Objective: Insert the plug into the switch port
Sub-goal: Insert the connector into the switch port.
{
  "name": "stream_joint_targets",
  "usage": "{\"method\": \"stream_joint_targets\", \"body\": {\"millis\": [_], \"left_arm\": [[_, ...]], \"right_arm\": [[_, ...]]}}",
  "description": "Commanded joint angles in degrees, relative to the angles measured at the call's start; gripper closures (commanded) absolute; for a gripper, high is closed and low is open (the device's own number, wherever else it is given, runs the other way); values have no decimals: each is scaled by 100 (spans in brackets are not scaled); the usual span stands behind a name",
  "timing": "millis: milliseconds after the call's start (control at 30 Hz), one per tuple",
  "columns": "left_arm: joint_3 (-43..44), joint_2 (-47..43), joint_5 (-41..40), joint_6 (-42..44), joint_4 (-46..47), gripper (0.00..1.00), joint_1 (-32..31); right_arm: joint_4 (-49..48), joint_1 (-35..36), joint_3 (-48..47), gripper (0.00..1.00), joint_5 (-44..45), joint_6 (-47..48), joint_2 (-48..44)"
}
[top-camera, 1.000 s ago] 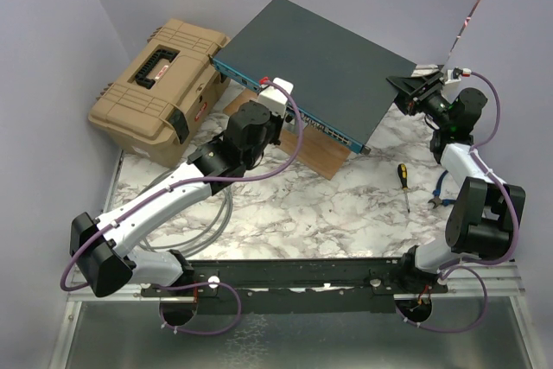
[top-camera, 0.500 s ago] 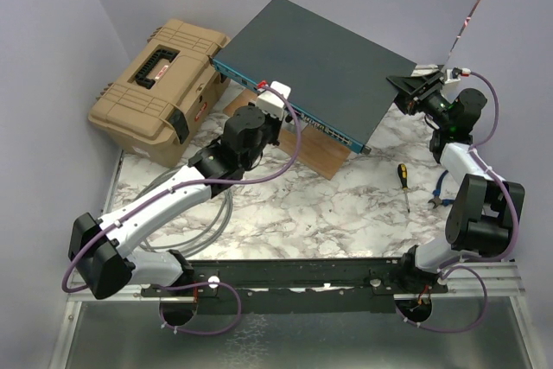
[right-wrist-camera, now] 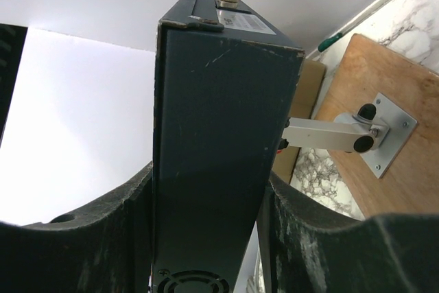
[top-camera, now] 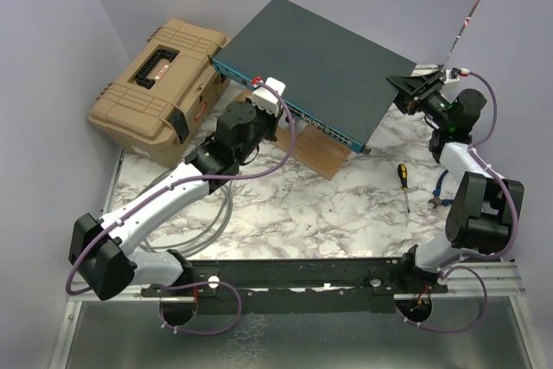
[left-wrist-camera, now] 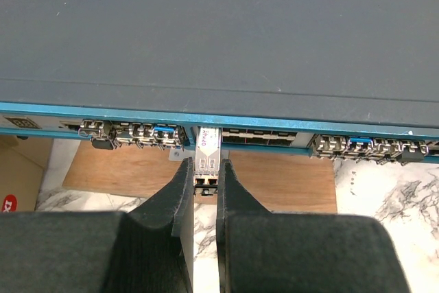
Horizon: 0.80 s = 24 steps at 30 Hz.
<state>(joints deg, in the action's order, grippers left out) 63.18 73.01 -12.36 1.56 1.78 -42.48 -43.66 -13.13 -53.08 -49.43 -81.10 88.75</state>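
Observation:
The switch (top-camera: 320, 58) is a flat dark grey-teal box, propped at a tilt, with its blue port face (left-wrist-camera: 288, 128) turned toward the left arm. My left gripper (left-wrist-camera: 206, 173) is shut on the plug (left-wrist-camera: 207, 156), a small silver module. The plug's far end meets the blue face at a socket between two port groups. How deep it sits I cannot tell. In the top view the left gripper (top-camera: 262, 91) is right at that face, under its white camera. My right gripper (right-wrist-camera: 209, 224) is shut on the switch's narrow side (right-wrist-camera: 212, 135), also seen at the right corner (top-camera: 406, 88).
A tan toolbox (top-camera: 160, 88) stands left of the switch. A wooden board (top-camera: 315, 153) lies under the port face. A screwdriver (top-camera: 403, 183) and pliers (top-camera: 439, 196) lie near the right arm. A grey cable coil (top-camera: 220, 213) lies beside the left arm.
The left wrist has shifted a little to the left along the switch's port face, with the plug still in its grip. The right arm and the switch have not moved.

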Motion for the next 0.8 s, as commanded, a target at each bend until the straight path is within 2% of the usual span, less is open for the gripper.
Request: {"method": "stream_joint_targets", "body": {"millis": [0, 267, 500, 667, 767], "left_arm": [[89, 155, 195, 26, 657, 100, 68], [268, 283, 226, -74, 757, 100, 76], [316, -25, -122, -38, 108, 81, 78], [240, -399, -441, -106, -431, 62, 75], [147, -585, -506, -130, -688, 58, 75]], "right_arm": [[-512, 81, 0, 97, -295, 174, 97], [-411, 82, 8, 97, -296, 247, 36], [-213, 84, -48, 97, -200, 411, 16], [-107, 82, -124, 96, -194, 513, 63], [35, 84, -196, 96, -182, 622, 63]]}}
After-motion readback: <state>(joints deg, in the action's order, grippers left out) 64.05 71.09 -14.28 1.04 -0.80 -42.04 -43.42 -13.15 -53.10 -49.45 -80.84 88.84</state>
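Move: The left hand already pinches the plug with its nose in the switch port; the port mouth lies about 3 cm ahead of that hand and 2 cm to its right, level with it. The left row of plugs sits some 5 cm ahead and 1 cm left, the right row about 2 cm back and 10 cm right. From the right hand, which still grips the switch's side, the port is roughly 27 cm left and 4 cm back, at about its height. Left hand pushes the plug about 1 cm forward-right into the port, opens, then withdraws left, up and back. ##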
